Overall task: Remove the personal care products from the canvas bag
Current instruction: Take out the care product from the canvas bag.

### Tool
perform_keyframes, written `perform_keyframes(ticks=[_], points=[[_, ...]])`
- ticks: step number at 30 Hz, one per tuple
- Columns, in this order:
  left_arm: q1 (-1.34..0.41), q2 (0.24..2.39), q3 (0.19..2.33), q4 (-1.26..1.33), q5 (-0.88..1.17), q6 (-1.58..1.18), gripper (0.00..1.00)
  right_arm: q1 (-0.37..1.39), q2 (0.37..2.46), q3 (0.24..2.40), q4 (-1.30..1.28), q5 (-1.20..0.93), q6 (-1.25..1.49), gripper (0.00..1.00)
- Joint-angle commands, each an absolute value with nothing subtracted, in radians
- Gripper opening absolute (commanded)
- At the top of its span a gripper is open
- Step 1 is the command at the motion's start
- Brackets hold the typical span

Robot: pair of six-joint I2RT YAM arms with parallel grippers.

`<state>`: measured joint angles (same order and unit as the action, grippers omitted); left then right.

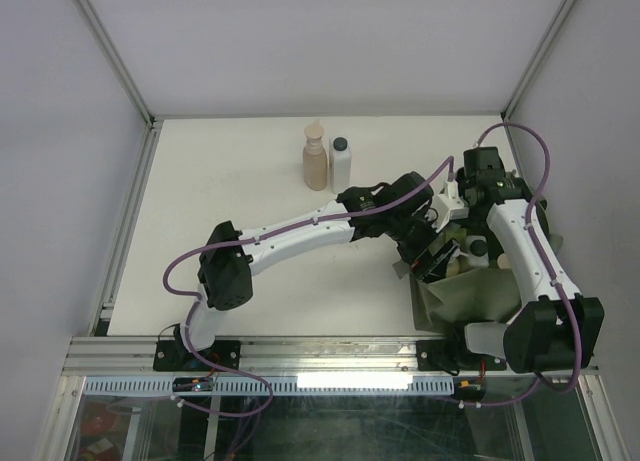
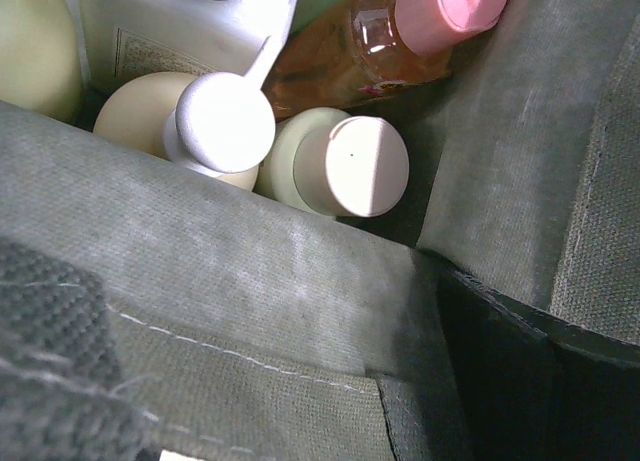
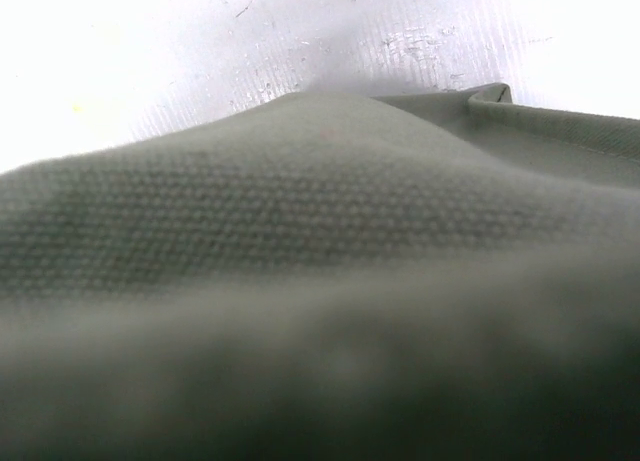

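Observation:
The olive canvas bag (image 1: 470, 299) slumps at the table's right front, and both arms meet over its mouth. My left gripper (image 1: 432, 261) is at the bag's rim with its jaws wide. In the left wrist view the bag wall (image 2: 250, 281) lies across them and one dark finger (image 2: 540, 381) shows at the right. Inside the bag are a beige pump bottle (image 2: 215, 121), a pale green bottle (image 2: 345, 166), an orange bottle with a pink cap (image 2: 400, 31) and a white one (image 2: 180, 26). My right gripper (image 1: 452, 206) is at the bag's far edge. Its wrist view is filled with blurred canvas (image 3: 320, 241), and its fingers are hidden.
A tan bottle (image 1: 315, 161) and a white bottle with a black cap (image 1: 341, 164) stand upright side by side at the table's back middle. A black-capped bottle (image 1: 480, 248) pokes up in the bag. Enclosure walls and aluminium posts ring the table.

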<state>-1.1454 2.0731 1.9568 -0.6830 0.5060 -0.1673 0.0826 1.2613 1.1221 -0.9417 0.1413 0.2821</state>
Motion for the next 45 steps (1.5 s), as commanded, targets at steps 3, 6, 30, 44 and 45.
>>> perform_keyframes(ticks=[3,6,30,44,45], points=[[-1.166,2.033,1.924,-0.71,0.495,-0.14,0.99,0.1,1.294,1.085,-0.908,0.135,0.241,0.42],[-1.166,2.029,1.921,-0.709,0.488,-0.137,0.99,0.101,1.297,1.088,-0.904,0.145,0.233,0.28],[-1.122,1.899,1.834,-0.635,0.181,-0.263,0.99,0.1,1.123,1.51,-1.264,0.122,0.319,0.0],[-1.106,1.822,1.827,-0.624,0.062,-0.317,0.99,0.1,1.139,1.771,-1.41,0.081,0.336,0.0],[-1.106,1.819,1.823,-0.624,0.061,-0.321,0.99,0.1,1.142,1.78,-1.417,0.078,0.331,0.0]])
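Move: The green pump bottle stands in the canvas bag right at the right hand, its neck between the part-open fingers and its middle some 8 cm below and about 1 cm left. The black-capped white bottle is about 9 cm back and 3 cm right, the tan pump bottle 11 cm back and 3 cm left, both about 9 cm down. From the left hand, the green pump bottle lies about 10 cm ahead, 5 cm right and 8 cm lower. The right hand settles briefly, shuts its fingers the last little bit round the green bottle's neck just below the pump head and then, keeping that hold, draws it steeply up about 15 cm and back some 6 cm, the fingers tipping slightly more forward. The left hand, its fingers still wide open at the bag's left rim, afterwards swings about 6 cm forward along that side and 4 cm left, rising a little and turning some 20 degrees counter-clockwise. ##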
